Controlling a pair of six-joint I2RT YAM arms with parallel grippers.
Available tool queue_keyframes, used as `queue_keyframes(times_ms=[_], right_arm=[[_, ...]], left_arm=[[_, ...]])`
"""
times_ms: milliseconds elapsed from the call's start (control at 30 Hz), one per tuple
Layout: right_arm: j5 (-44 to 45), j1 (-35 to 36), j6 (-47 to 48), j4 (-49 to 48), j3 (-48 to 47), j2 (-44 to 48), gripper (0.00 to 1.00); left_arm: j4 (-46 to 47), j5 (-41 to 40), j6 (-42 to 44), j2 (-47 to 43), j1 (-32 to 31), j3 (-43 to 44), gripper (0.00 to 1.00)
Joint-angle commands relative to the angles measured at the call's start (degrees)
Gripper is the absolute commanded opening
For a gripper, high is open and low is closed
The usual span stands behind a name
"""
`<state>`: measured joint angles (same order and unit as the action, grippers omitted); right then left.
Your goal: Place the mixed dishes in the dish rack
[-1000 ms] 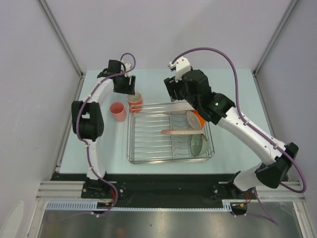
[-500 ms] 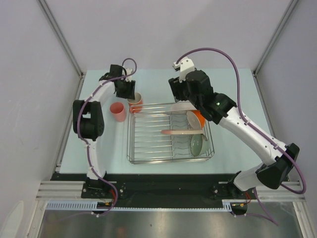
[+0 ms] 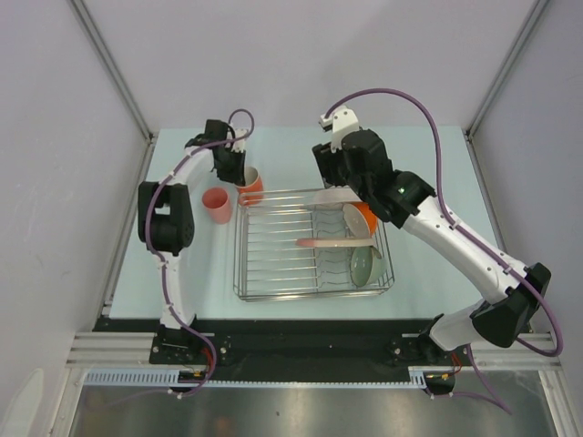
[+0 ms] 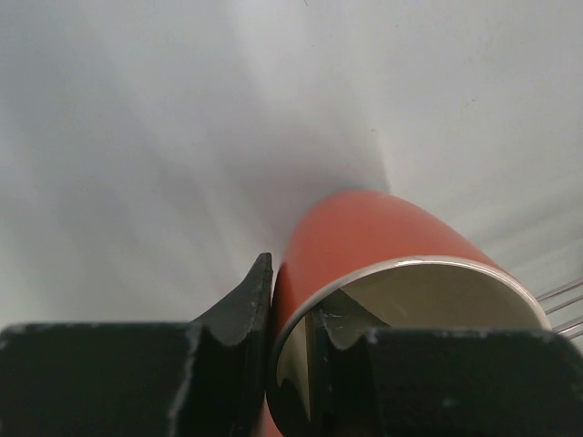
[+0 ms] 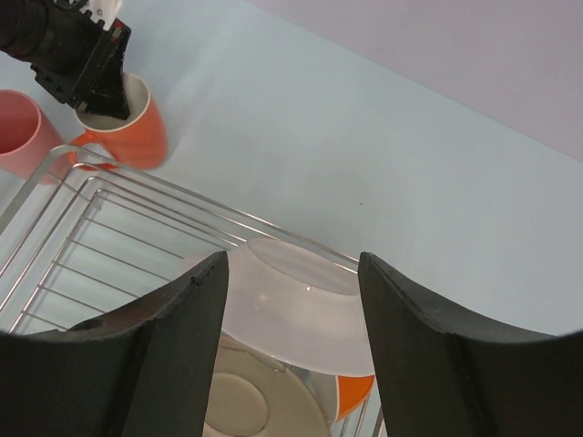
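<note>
My left gripper [image 3: 233, 170] is shut on the rim wall of the orange mug [image 3: 251, 185], just outside the back left corner of the dish rack [image 3: 273, 273]. In the left wrist view one finger is outside the mug [image 4: 383, 228] and one inside, with the gripper [image 4: 291, 305] pinching the wall. The pink tumbler [image 3: 217, 205] stands left of the rack. My right gripper [image 5: 291, 300] is open above the white shallow plate [image 5: 301, 314], which leans at the rack's back edge [image 3: 335, 196]. The orange bowl [image 3: 366, 217], pink-and-cream plate [image 3: 335, 242] and pale green bowl [image 3: 366, 265] are in the rack.
The rack's wire bars [image 5: 137, 237] fill the lower left of the right wrist view, with the mug [image 5: 132, 123] and tumbler [image 5: 18, 132] beyond its corner. Metal frame posts [image 3: 109, 68] and grey walls close in the table's sides and back.
My left gripper has closed in on the mug's rim and nudged the mug slightly toward the back. My right gripper has drawn back a little from the white plate.
</note>
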<state>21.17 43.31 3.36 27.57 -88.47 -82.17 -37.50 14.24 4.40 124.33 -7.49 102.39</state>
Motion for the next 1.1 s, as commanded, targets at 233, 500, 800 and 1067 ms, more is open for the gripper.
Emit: queue_keyframes(times_ms=[233,500,800,1067], right_arm=[[-14.65,-8.06,-12.40,-5.15,0.93,0.61,0.65],[-29.99,-10.61,-22.40,-10.95,1.63,0.34,0.77],[-63.08,-10.89,-53.78,-53.64,12.35,-3.69,1.00],[-66.08,-8.59,-68.38,-81.61,12.70,-11.07,1.00]], left_arm=[[4.02,5.35,-9.32,-20.08,-0.16,5.27,0.00],[10.94,19.13,-20.13,-31.42,2.03,4.93,0.00],[46.68,44.11,-58.33,-32.75,4.41,-10.95,0.00],[78.17,47.11,-88.06,-34.94,3.62,-24.85,0.00]])
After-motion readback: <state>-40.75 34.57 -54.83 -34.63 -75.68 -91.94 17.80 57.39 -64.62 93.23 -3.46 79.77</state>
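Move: The left gripper already has the orange mug pinched at its rim, the mug's middle about 4 cm to the right, 1 cm back and 3 cm below. The right gripper, the place it heads for, is some 14 cm back, 25 cm right and 27 cm up; the pink cup stands about 8 cm back and 6 cm left, 3 cm lower. From the right gripper, the mug lies roughly 13 cm ahead, 23 cm left and 30 cm below, the white plate some 8 cm ahead, 2 cm right, 24 cm down. Keep the left fingers shut on the mug's rim and lift fast, about 35 cm, then sink some 5 cm while drawing back and right and swinging the fingers from downward round to the right. Bring the right gripper about 13 cm left, up and slightly back, turning its fingers from forward to point left at the mug and opening them fully, without closing on it. ##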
